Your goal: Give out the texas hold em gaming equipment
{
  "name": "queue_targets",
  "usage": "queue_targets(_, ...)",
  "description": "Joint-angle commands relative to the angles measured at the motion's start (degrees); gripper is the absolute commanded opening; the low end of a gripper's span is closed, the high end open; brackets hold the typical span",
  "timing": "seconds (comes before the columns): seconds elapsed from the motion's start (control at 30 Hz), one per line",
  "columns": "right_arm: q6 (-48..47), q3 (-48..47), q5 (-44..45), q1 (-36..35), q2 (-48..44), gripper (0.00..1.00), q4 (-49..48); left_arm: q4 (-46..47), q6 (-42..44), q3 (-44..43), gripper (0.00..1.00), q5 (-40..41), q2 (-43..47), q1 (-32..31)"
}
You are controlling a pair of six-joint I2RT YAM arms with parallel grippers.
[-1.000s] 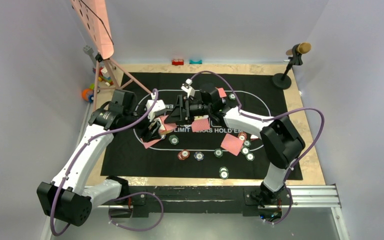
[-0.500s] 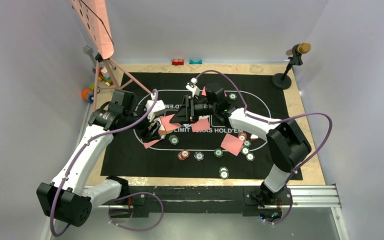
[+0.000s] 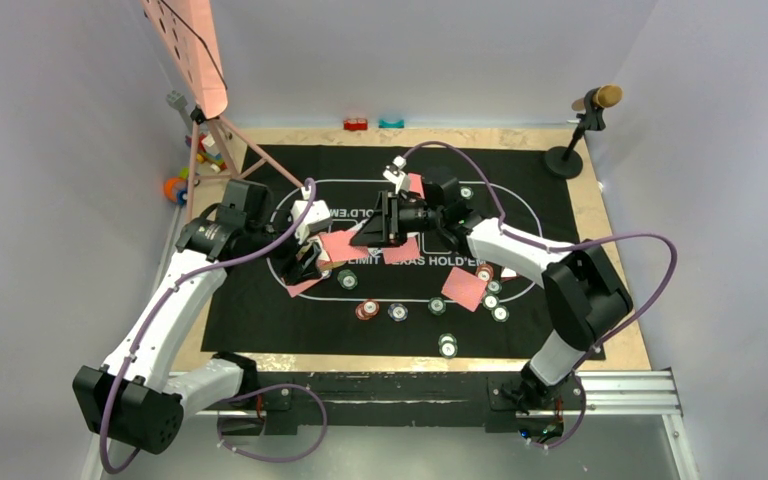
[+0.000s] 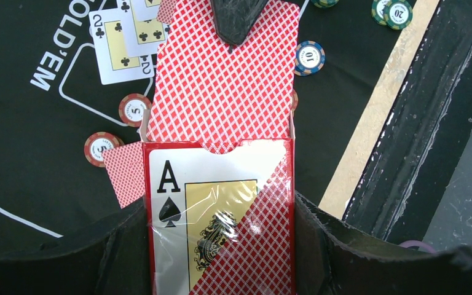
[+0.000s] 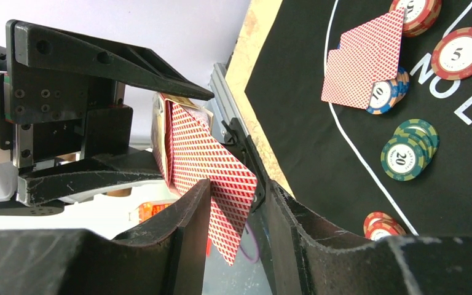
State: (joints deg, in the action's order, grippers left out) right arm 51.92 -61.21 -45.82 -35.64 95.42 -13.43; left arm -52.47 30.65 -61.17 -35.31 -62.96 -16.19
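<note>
My left gripper (image 3: 305,260) (image 4: 219,209) is shut on a red and white card box (image 4: 221,215) with an ace of spades on its front. A red-backed playing card (image 4: 221,80) (image 3: 343,243) sticks most of the way out of the box's open end. My right gripper (image 3: 372,232) (image 5: 239,184) has that card (image 5: 212,153) between its fingers and grips its far end. Face-up cards (image 4: 120,49), face-down cards (image 3: 463,287) (image 5: 365,64) and chips (image 3: 397,311) (image 4: 134,109) (image 5: 405,153) lie on the black mat (image 3: 260,310).
A pink-legged stand (image 3: 215,130) rises at the back left, with toy blocks (image 3: 175,188) beside it. More blocks (image 3: 356,124) sit at the table's far edge. A microphone stand (image 3: 565,158) is at the back right. A metal rail (image 3: 620,390) runs along the near edge.
My right gripper has closed on the card and drawn back to the right, so more of the card shows outside the box. The left gripper holds the box still.
</note>
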Motion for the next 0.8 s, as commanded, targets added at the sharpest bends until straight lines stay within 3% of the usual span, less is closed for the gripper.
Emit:
queue_targets(0.0,-1.7,1.3,-0.2,0.8,-2.2,0.39,1.0,2.1,-0.3,-1.3,0.0,-2.3,1.9,0.3)
queue_targets(0.53,0.5,4.2,-2.8,6.1,-6.7,0.05,-1.0,2.1,0.0,-1.2,0.0,-1.6,1.9,0.3)
queue_targets(0.77,1.9,5.8,-5.5,10.9,-11.1,0.0,-2.3,2.1,0.1,-1.1,0.0,-1.4,1.9,0.3)
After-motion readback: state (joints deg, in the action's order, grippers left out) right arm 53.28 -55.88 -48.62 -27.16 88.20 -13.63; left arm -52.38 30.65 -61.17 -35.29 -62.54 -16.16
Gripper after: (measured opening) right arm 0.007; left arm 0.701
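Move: The top playing card, already drawn partway out of the card box, has its middle about 3 cm to my right hand's left, 1 cm back and 1 cm lower. The box sits about 7 cm left and 3 cm back. On the table some 17 cm below lie a face-down card, about 9 cm right and 2 cm ahead, and the green chip stack, 3 cm left and 5 cm back. From my left hand, the top card is about 6 cm right, 3 cm ahead, slightly lower. I shut my right fingers from not quite half open, pinching the far end of the top card, while drawing it rightward out of the box, about 5.5 cm in all. I drift some 2 cm forward too, and near the end, with the fingers nearly shut, I lift about 2 cm. My left hand stays put and keeps its hold on the box. ##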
